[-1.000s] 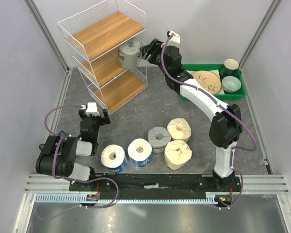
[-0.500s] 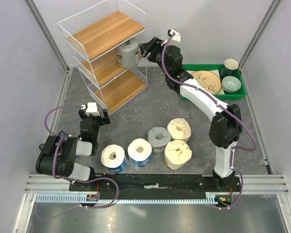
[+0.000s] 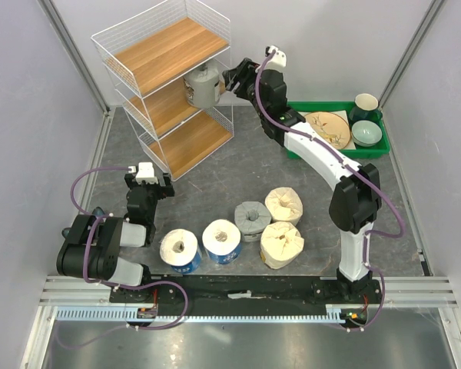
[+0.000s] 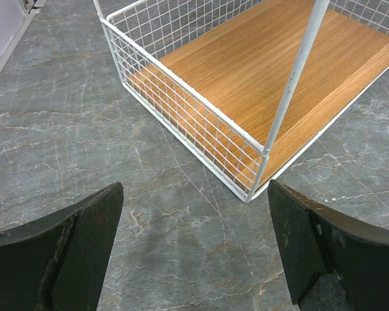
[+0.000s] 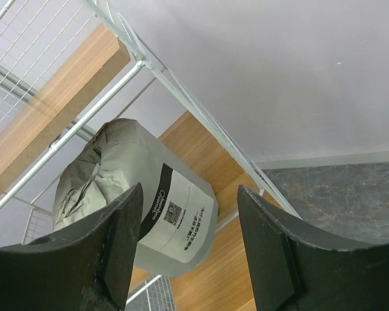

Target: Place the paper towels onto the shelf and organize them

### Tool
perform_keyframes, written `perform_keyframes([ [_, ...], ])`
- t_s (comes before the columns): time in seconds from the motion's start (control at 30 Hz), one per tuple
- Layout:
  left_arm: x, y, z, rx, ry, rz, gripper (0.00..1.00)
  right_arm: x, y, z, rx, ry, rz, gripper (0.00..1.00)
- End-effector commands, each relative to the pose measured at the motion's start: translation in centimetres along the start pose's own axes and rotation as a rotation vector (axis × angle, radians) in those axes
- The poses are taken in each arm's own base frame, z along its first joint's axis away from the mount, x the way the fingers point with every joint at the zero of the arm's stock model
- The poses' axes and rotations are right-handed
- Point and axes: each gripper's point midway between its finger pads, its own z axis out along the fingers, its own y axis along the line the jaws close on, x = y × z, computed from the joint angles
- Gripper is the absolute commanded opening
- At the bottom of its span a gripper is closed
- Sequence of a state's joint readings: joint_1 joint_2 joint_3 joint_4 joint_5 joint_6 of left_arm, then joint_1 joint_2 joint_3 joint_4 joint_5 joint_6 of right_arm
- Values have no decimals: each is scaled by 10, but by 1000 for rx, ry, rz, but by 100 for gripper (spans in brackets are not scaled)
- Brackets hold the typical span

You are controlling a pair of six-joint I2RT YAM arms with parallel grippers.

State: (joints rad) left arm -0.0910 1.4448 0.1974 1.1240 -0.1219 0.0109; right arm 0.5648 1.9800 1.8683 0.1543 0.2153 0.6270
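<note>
The shelf [image 3: 163,84] is a white wire rack with three wooden tiers at the back left. A grey-wrapped roll [image 3: 203,86] leans tilted at the right end of its middle tier. In the right wrist view that grey roll [image 5: 149,207] lies ahead and to the left, partly behind my left finger [image 5: 97,259]. My right gripper [image 3: 230,77] [image 5: 189,191] is open just right of it. Five more paper towels lie near the front: two blue-wrapped [image 3: 179,249] [image 3: 222,241], one grey [image 3: 252,218] and two cream [image 3: 284,204] [image 3: 282,244]. My left gripper [image 3: 149,194] [image 4: 194,188] stands open over bare table before the bottom tier [image 4: 266,84].
A green tray [image 3: 344,152] at the back right holds a plate [image 3: 326,127], a dark cup [image 3: 366,106] and a bowl [image 3: 367,133]. Grey walls close in on the left, right and back.
The right gripper has barely moved, and the grey roll shifted slightly left on the shelf's middle tier. The left arm and the rolls on the table have not moved.
</note>
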Motion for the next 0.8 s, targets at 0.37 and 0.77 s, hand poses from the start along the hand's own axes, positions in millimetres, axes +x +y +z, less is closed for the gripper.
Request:
perform_keyframes([
  [0.37, -19, 1, 5, -10, -63, -10, 100, 39, 28, 16, -93, 112, 13, 68],
  [0.77, -19, 1, 5, -10, -63, -10, 100, 48, 44, 18, -128, 126, 15, 68],
])
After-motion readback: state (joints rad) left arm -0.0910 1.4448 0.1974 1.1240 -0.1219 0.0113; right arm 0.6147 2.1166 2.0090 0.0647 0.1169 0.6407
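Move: The grey paper towel roll stands on the middle shelf, its middle about 6 cm left of the right hand and 3 cm ahead, roughly at hand height. The shelf's right front post rises some 5 cm straight ahead of that hand; the middle shelf board has its centre about 15 cm left, 1 cm ahead and 5 cm below. From the left hand the roll is roughly 18 cm ahead, 18 cm right and 27 cm higher. With its left finger against the grey roll's right side, the right hand pushes the roll leftward, deeper onto the middle shelf. It eases forward slightly at first, then sweeps about 6 cm left while sinking some 4 cm and drawing that little forward reach back; the wrist turns about 10 degrees counter-clockwise, fingers staying open. ##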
